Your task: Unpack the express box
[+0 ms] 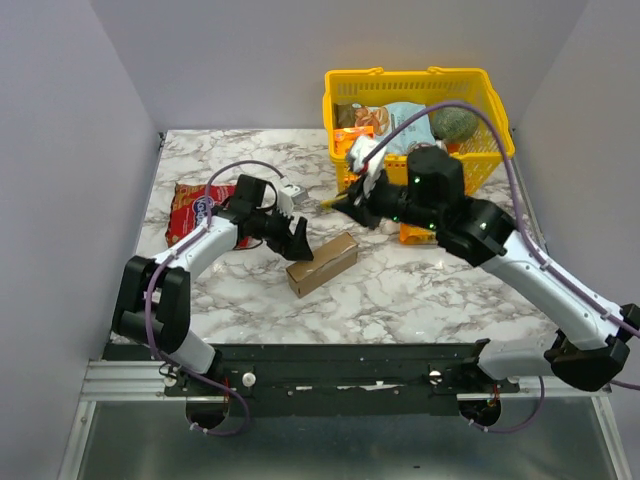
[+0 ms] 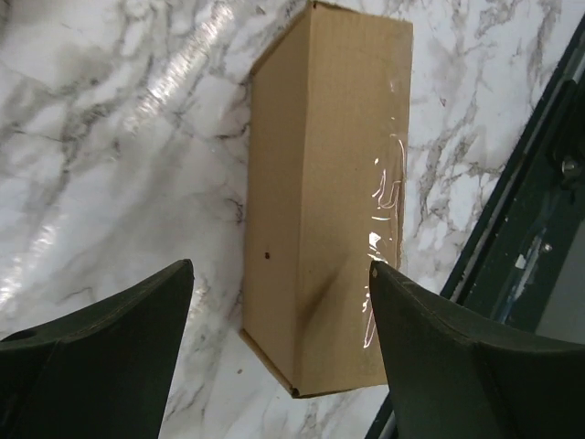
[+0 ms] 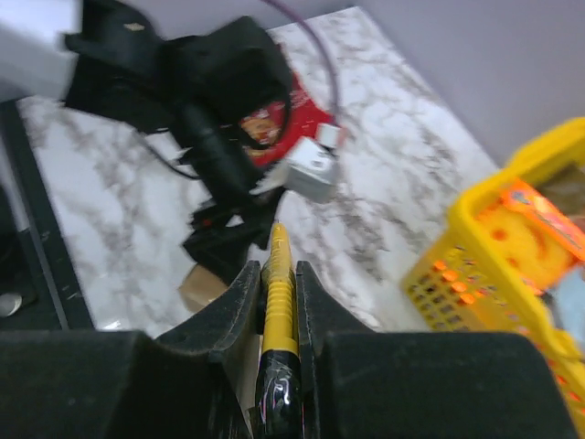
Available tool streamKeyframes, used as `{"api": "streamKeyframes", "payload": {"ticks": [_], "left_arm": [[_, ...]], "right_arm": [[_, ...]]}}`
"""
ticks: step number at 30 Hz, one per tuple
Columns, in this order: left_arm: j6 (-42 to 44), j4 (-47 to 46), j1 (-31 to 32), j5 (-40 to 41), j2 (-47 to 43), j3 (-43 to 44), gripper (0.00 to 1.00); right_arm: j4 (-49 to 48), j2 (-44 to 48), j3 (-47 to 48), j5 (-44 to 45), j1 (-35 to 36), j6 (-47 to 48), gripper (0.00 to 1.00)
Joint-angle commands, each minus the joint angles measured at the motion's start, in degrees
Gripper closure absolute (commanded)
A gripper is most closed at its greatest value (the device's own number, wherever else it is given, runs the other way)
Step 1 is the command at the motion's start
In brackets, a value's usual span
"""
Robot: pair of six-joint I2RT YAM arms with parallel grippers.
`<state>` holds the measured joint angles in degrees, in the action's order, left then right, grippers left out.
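The express box (image 1: 322,263), a plain brown cardboard mailer, lies closed on the marble table near the front middle. It fills the left wrist view (image 2: 329,201), with clear tape glinting on its top. My left gripper (image 1: 298,243) hovers open just above the box's left end, its fingers (image 2: 110,357) wide apart on either side of it. My right gripper (image 1: 345,205) is behind the box, shut on a yellow and black cutter pen (image 3: 279,302) whose tip points left, nearly level, toward the left arm. The pen's yellow tip also shows in the top view (image 1: 328,203).
A yellow plastic basket (image 1: 495,105) with snacks stands at the back right and shows in the right wrist view (image 3: 512,247). A red snack bag (image 1: 190,207) lies at the left. An orange packet (image 1: 415,235) lies beside the basket. A black rail (image 1: 350,360) runs along the front edge.
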<state>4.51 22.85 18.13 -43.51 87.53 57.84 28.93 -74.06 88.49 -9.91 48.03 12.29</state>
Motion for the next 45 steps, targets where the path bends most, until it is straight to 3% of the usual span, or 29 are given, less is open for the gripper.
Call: {"api": "streamKeyframes", "payload": {"ticks": [1, 6, 9, 18, 22, 27, 31, 34, 37, 38, 45], "left_arm": [[-3.37, -2.02, 0.24, -4.75, 3.69, -0.89, 0.15], [-10.73, -4.91, -0.02, -3.61, 6.43, -2.03, 0.21], [-15.40, -7.64, -0.64, -1.76, 7.13, -3.00, 0.22], [-31.92, -15.02, -0.82, 0.62, 5.03, -7.74, 0.24], [-40.00, -22.13, -0.82, -3.06, 1.60, -11.87, 0.21], [-37.93, -22.94, -2.74, -1.59, -5.69, -14.94, 0.16], [-34.23, -19.16, -9.59, 0.44, -9.47, -17.76, 0.14], [-35.70, -21.52, -12.77, -1.92, -11.23, -21.19, 0.15], [-37.20, -23.98, -12.77, -2.55, -12.99, -23.21, 0.23], [-37.56, -23.65, -12.77, -2.11, -13.34, -23.56, 0.30], [-35.03, -24.25, -12.33, 0.27, -10.98, -25.24, 0.56]], "right_arm": [[-0.72, -2.57, -4.29, 3.39, 8.91, -2.70, 1.00], [-0.28, -8.11, -5.17, 14.73, 17.35, -11.58, 0.99], [-0.28, -11.36, -4.99, 17.99, 18.24, -14.92, 1.00], [-2.56, -15.06, -7.98, 25.64, 19.03, -15.28, 1.00], [-3.35, -15.41, -7.81, 26.88, 20.35, -14.49, 1.00], [-3.79, -13.83, -7.89, 26.44, 20.44, -12.83, 1.00], [-3.18, -11.20, -8.59, 26.61, 20.44, -10.36, 1.00], [-3.09, -10.40, -10.17, 26.44, 20.44, -10.01, 1.00], [-3.26, -9.79, -10.35, 27.75, 20.44, -9.22, 1.00], [-3.44, -9.61, -10.35, 28.10, 20.44, -9.04, 1.00], [-3.09, -7.24, -10.26, 30.12, 20.44, -5.18, 1.00]]}}
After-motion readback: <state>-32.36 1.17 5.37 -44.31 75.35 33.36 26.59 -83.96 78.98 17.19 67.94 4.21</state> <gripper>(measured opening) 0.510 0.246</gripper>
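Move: The express box stands on its long edge, its middle about 5 cm right of the left hand, 2 cm back and some 8 cm below. From the right hand, which already holds the yellow cutter, that middle lies roughly 6 cm left, 2 cm ahead and 35 cm down. The red cookie bag is about 23 cm left of the left hand and 13 cm ahead; the orange bag is 14 cm ahead of the right hand and 22 cm right. The box is left by one hand and approached by the other. The left hand sinks and edges right by 2-3 cm beside its left end, then backs off some 7 cm to the left, turning about 30 degrees counter-clockwise and half closing its empty fingers. The right hand, keeping its cutter, swings left and back, drops about 16 cm towards the box as its fingers tilt down, then eases up a little. ##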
